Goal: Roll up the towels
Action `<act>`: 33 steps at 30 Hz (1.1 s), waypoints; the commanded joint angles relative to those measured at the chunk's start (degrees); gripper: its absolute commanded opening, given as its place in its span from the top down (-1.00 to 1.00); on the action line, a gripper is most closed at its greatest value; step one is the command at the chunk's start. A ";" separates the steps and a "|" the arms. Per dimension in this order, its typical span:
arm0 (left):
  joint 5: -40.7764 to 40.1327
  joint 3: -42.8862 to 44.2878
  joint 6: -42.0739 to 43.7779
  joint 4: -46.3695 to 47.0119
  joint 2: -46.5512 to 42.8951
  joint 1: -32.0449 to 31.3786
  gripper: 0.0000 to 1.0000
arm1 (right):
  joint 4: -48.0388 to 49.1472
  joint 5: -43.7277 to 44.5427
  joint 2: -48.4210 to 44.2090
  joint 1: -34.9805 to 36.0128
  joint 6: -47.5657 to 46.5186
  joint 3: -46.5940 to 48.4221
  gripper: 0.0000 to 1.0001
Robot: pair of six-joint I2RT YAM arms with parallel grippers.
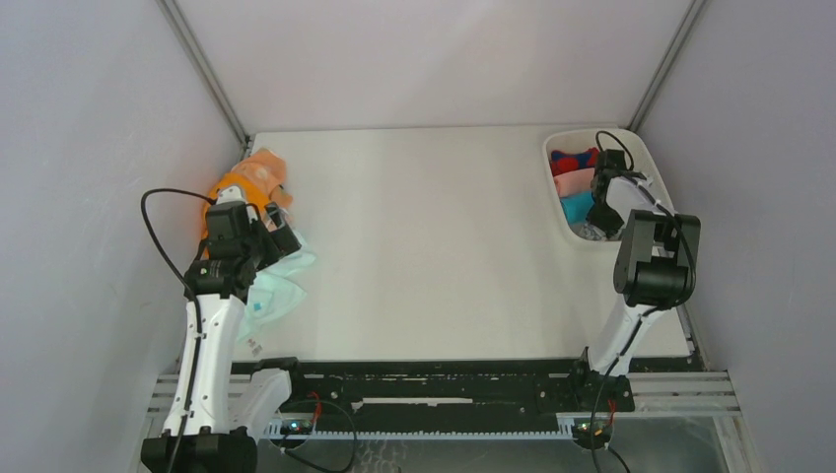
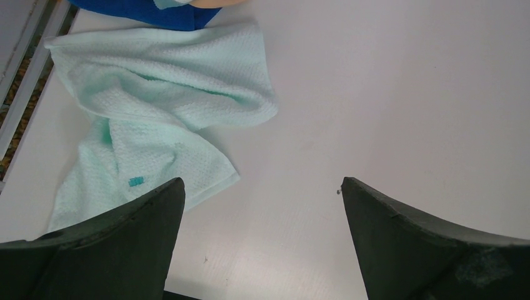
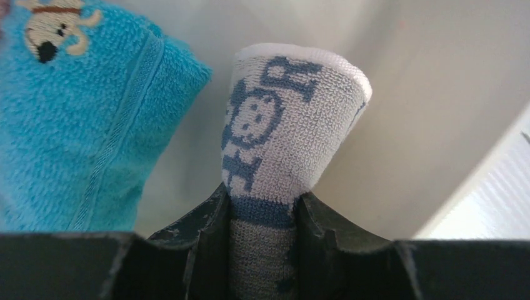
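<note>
My right gripper (image 3: 262, 200) is shut on a rolled white towel with blue-grey print (image 3: 287, 131), holding it inside the white tray (image 1: 639, 150). A bright blue towel (image 3: 75, 125) lies just left of it. From above, the right gripper (image 1: 599, 222) is at the tray's near end, with red-and-blue (image 1: 574, 159), pink (image 1: 572, 183) and blue (image 1: 576, 207) towels behind it. My left gripper (image 2: 262, 187) is open over bare table, to the right of a crumpled pale mint towel (image 2: 162, 94). An orange towel (image 1: 251, 182) lies in the pile at the far left.
The tray's pale inner wall (image 3: 406, 125) rises close behind the held roll. A dark blue towel (image 2: 150, 9) peeks in beyond the mint one. The enclosure's left wall (image 1: 99, 148) stands close to the towel pile. A metal rail (image 2: 25, 81) runs along the table's left edge.
</note>
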 commanded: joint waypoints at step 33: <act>0.33 -2.15 0.31 2.19 -0.64 2.97 -1.00 | 7.30 -12.23 -2.26 3.71 14.77 -1.01 -0.14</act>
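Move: The grey patterned towel roll is still held in the right hand, just above its gap in the basket, about 3 cm ahead, 4 cm left and 3 cm below. The blue roll beside the gap lies roughly 8 cm ahead and 4 cm left. The pink roll is some 13 cm ahead and 5 cm left, both about 3 cm lower. From the left hand, the gap is about 14 cm ahead, 62 cm right and 18 cm below. The grey roll, still pinched, is lowered about 2 cm by the right hand, then carried level, forward and left, up to the blue roll while the fingertips swing forward and left by some 15 degrees. Late in this the fingers open to let the roll go, and the hand keeps easing left and starts to rise. ##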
